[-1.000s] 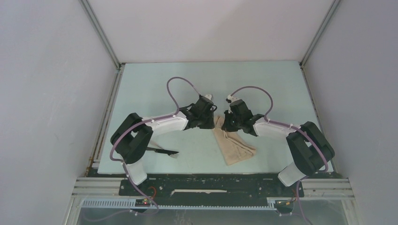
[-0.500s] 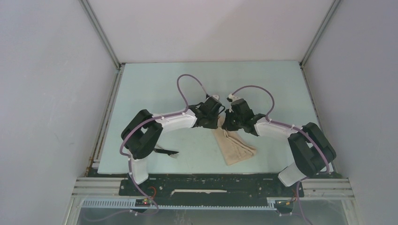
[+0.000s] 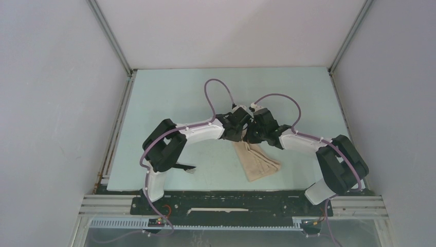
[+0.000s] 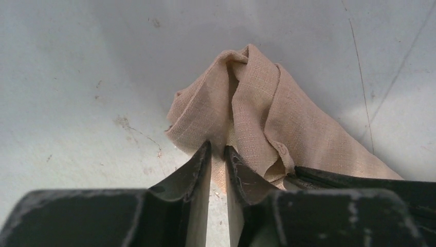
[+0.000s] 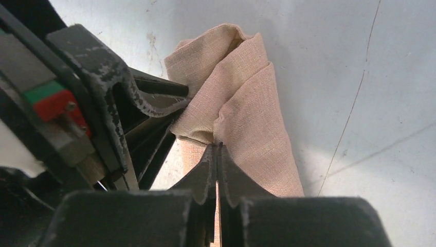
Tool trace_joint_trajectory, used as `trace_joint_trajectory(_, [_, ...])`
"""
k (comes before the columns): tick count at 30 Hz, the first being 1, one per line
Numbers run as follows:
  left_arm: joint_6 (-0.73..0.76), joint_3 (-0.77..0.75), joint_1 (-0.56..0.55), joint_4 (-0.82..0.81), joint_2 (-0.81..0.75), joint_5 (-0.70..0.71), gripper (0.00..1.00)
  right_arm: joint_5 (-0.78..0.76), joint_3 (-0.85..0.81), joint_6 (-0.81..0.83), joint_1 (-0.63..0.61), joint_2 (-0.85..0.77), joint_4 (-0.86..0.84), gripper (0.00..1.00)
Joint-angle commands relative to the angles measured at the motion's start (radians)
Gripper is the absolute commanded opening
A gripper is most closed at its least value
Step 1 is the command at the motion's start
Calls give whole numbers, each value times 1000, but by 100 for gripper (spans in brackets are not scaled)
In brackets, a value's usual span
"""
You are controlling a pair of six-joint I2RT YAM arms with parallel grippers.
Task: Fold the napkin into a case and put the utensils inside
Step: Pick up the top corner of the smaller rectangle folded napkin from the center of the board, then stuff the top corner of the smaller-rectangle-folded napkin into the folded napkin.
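The tan napkin (image 3: 258, 163) lies folded into a long strip right of the table's middle. Its far end is lifted into a peak (image 4: 267, 103). My right gripper (image 3: 251, 137) is shut on that raised end, its tips pinched on a fold (image 5: 218, 146). My left gripper (image 3: 241, 136) sits just left of it, nearly touching. Its jaws stand a little apart around an edge of the cloth (image 4: 218, 149). The left fingers (image 5: 149, 103) show beside the napkin (image 5: 252, 118) in the right wrist view. Black utensils (image 3: 181, 166) lie by the left arm's base, partly hidden by the arm.
The pale green table (image 3: 175, 98) is walled by white panels at the back and both sides. A black rail (image 3: 231, 203) with the arm bases runs along the near edge. Purple cables (image 3: 218, 90) loop above both wrists.
My left arm has shifted slightly right and down, with its gripper at the napkin's raised end beside the right gripper. The right arm and the napkin have stayed put.
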State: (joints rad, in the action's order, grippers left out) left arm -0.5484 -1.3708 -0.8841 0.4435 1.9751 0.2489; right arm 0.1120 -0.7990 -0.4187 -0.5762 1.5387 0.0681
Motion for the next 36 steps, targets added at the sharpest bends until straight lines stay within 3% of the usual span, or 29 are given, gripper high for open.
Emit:
trace_joint_trajectory(1, [18, -45, -10, 38, 6, 76, 16, 9, 9, -17, 0, -37, -19, 0])
trace_joint_trajectory(7, [15, 38, -7, -43, -91, 43, 0, 35, 15, -57, -9, -31, -41, 0])
trace_joint_trajectory(13, [6, 146, 13, -175, -190, -61, 0, 92, 39, -172, -9, -2, -139, 0])
trace_joint_trajectory(24, [-31, 253, 96, -281, -232, -223, 0, 193, 104, -344, 15, 98, -351, 0])
trace_joint_trajectory(32, [-82, 316, 124, -352, -268, -336, 0, 204, 214, -491, 47, 215, -672, 0])
trace_joint_trajectory(36, [-109, 344, 130, -355, -300, -327, 0, 206, 314, -622, 68, 243, -927, 0])
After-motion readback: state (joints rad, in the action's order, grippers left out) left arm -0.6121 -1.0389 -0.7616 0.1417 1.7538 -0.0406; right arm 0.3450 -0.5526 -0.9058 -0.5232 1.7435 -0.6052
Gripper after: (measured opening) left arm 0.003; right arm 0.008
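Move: The left hand's slightly open fingers already stand at the napkin's top corner, about 1 cm above it. The napkin's top end is some 4 cm ahead of that hand, and its bottom end about 14 cm back and 9 cm to the right. From the right hand, still pinching a fold, the corner lies about 3 cm to the left, level ahead, and 2 cm below. Left pinches the corner, easing 2 cm left, back, up; right, rolling, draws its fold 5 cm left-down. ##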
